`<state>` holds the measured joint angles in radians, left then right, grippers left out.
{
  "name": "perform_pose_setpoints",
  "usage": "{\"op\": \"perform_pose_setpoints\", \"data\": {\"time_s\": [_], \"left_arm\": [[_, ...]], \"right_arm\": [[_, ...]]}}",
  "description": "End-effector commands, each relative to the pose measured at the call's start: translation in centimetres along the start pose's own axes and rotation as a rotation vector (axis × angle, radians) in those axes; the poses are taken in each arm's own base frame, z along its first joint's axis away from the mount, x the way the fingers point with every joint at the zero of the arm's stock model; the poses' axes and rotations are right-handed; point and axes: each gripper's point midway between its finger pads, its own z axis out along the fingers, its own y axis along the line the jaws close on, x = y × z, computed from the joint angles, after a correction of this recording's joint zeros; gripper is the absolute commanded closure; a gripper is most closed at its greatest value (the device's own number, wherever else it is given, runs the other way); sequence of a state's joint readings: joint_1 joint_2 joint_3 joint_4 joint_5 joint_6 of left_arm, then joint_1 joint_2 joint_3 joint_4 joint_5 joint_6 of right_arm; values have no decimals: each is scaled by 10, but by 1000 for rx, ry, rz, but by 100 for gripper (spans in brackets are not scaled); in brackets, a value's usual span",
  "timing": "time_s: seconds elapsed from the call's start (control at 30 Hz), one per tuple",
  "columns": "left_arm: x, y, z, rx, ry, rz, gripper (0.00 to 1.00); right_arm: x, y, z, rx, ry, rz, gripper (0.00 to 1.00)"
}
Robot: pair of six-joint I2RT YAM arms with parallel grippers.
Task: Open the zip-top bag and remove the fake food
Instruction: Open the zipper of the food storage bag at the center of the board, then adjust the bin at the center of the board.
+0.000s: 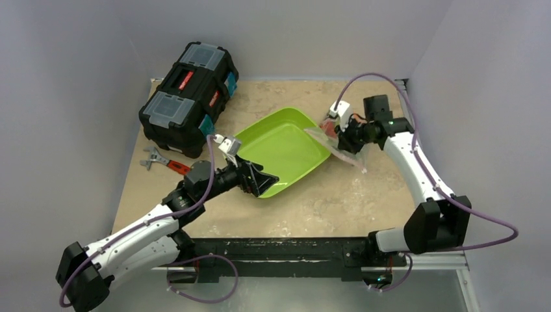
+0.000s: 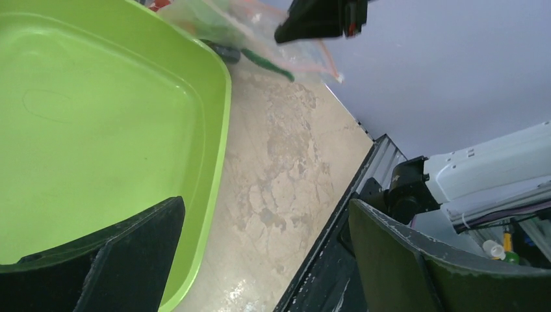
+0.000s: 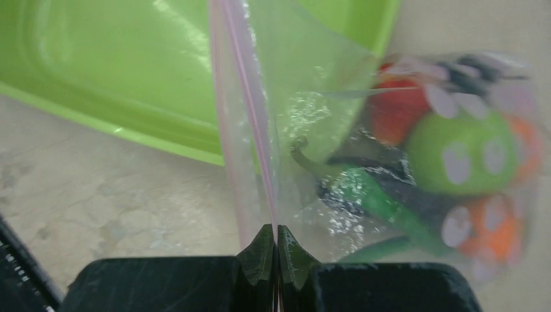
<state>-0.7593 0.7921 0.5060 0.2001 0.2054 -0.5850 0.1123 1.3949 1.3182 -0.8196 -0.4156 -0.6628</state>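
The zip-top bag (image 1: 343, 151) lies at the green tray's right edge, part lifted off the table. My right gripper (image 3: 275, 244) is shut on its pale pink zip strip (image 3: 250, 130), which runs straight up from the fingertips. Inside the bag sits the fake food: a red pepper (image 3: 399, 110), a lime-green ball (image 3: 458, 153), an orange fruit (image 3: 500, 231) and a long green pod (image 3: 370, 195). My left gripper (image 2: 265, 214) is open and empty at the tray's near corner, well apart from the bag (image 2: 214, 19). One left finger (image 2: 130, 253) hangs over the tray.
The lime-green tray (image 1: 286, 146) fills the table's middle and holds nothing. A black toolbox (image 1: 188, 97) stands at the back left, with a red-handled wrench (image 1: 162, 162) in front of it. Grey walls close in on three sides; a black rail (image 1: 279, 250) runs along the near edge.
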Motion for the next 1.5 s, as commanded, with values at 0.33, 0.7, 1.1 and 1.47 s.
{"op": "perform_pose_setpoints", "data": {"time_s": [0.33,0.7,1.1,1.47], "left_arm": [[3,-26,61,117,-14,-363,4],[46,3,82,-81,122,-232,6],[47,16,52,-38,315,444,7],[76,35,92,-125,581,539,7]], "right_arm": [[-48,37,-4,-61,-281,21,100],[-6,18,-39,100,-246,66,100],[12,21,-50,131,-213,94,100],[8,22,-45,111,-250,139,100]]}}
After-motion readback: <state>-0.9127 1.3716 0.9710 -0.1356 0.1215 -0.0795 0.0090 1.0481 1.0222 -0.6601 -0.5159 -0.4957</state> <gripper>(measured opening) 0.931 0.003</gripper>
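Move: The bag's gaping mouth hangs from the right fingertips, its middle about 3 cm to that hand's left, level with it and 2 cm below. The fake food in the bag lies some 10 cm ahead and 10 cm below, about 1 cm left. From the left hand the mouth is about 20 cm right, 13 ahead and 5 below. The green tray's middle is about 3 cm right of the left hand, 14 ahead and 20 below. The bag stays pinched by its zipper edge in the shut right fingers, which dip back and down about 3 cm, rise again, then swing right and back. The left hand, open and touching nothing, closes in on the mouth over the tray: right and down, a short way back left, then forward-right, rolling its left side up about 35 degrees so the fingers dip. ##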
